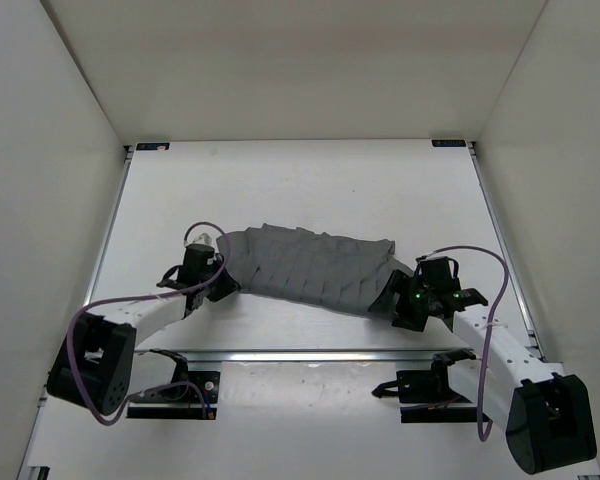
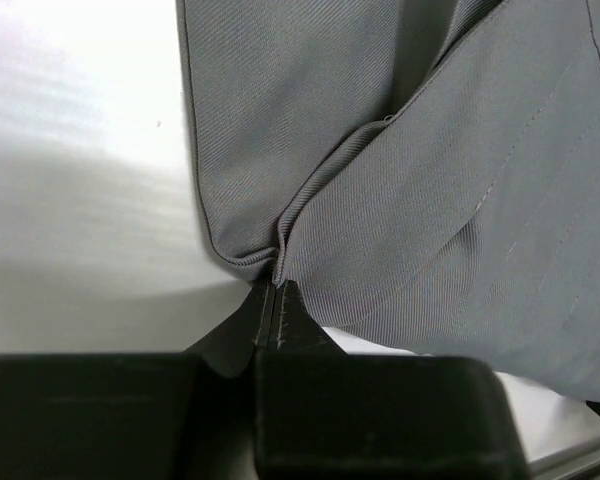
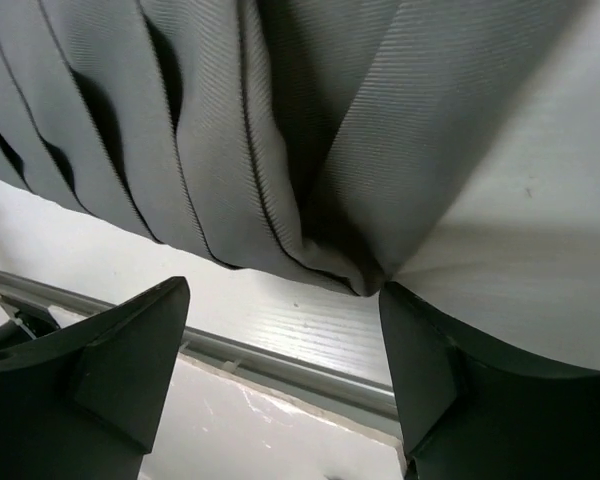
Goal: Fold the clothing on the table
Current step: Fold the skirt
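The clothing (image 1: pixel 310 265), a grey pleated skirt, lies in a curved band across the middle of the table (image 1: pixel 310 180). My left gripper (image 1: pixel 220 272) is at its left end. In the left wrist view that gripper (image 2: pixel 276 286) is shut, its tips pinching a fold at the hem of the clothing (image 2: pixel 430 200). My right gripper (image 1: pixel 400 305) is at the skirt's right end. In the right wrist view it (image 3: pixel 285 300) stands wide open, and a corner of the clothing (image 3: pixel 280 130) lies just beyond the fingertips (image 3: pixel 410 320), touching the right one, with nothing gripped.
A metal rail (image 1: pixel 310 353) runs along the table's near edge, just behind both grippers, and shows as a grey strip (image 3: pixel 280 362) in the right wrist view. White walls enclose the table on three sides. Both arm bases sit below the rail.
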`<state>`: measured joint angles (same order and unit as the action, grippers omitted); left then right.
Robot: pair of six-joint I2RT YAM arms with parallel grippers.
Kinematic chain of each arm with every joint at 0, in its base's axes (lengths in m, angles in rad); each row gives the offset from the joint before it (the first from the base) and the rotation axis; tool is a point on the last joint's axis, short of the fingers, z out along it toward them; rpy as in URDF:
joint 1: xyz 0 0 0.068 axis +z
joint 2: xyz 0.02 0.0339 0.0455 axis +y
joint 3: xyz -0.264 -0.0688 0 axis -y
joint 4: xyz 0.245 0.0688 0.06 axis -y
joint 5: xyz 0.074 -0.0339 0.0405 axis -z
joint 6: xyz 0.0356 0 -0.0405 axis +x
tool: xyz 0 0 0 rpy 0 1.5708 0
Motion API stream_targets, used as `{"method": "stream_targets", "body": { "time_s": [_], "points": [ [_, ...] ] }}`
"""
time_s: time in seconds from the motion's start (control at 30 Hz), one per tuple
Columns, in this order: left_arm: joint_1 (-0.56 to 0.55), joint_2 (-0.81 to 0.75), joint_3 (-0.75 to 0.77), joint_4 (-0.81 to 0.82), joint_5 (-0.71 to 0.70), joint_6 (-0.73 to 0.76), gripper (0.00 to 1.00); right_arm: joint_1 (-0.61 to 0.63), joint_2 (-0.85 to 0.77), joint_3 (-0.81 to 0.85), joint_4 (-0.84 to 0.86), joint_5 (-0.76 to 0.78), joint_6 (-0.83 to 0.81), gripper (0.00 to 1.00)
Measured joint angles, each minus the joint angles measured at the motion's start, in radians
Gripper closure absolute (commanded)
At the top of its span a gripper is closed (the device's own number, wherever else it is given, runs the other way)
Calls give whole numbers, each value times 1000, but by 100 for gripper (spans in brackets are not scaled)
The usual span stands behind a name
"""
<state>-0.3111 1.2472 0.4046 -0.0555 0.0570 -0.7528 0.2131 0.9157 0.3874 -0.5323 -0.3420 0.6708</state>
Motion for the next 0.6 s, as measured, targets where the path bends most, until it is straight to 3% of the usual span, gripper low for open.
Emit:
{"method": "stream_targets", "body": {
  "time_s": [0.13,0.2,0.23,0.27,0.43,0.6],
  "points": [
    [4,-52,-37,-7,11,-8,100,1,-8,-23,58,-15,26,34],
    [8,-69,-43,-18,13,-7,100,-13,-7,-36,93,-15,34,54],
    [11,-80,-52,-19,13,-8,100,-24,-7,-48,113,-14,39,85],
    [15,-93,-60,-21,16,-8,100,-43,-6,-63,130,-16,38,100],
    [10,-107,-73,-18,21,-14,100,-118,58,-56,170,-15,37,100],
    [-18,-15,-13,4,26,-23,100,-211,193,163,130,-6,-55,100]
  ]
}}
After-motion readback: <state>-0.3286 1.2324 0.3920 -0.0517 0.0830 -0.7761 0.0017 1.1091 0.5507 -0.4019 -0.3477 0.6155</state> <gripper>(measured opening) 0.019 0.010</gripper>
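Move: The folded skirt's near right corner sits almost between the open right fingers, about 1 cm ahead, 2 cm to the right and 2 cm below the hand point. The skirt's middle lies roughly 10 cm ahead and 16 cm left of that hand, and its far right corner some 16 cm straight ahead, both a few centimetres lower. From the left hand, which already pinches the near left corner, that near right corner is about 29 cm right, 7 cm back, level. The skirt's near right corner is pinched as the right hand eases about 2 cm forward and a little right, dips about 1 cm and shuts its fingers, turning roughly 10 degrees clockwise. The right hand then draws the corner farther forward, some 6 cm, and up 4 cm, drifting right. The left hand keeps its pinch near the table, easing back about 2 cm, then slightly forward and right. ##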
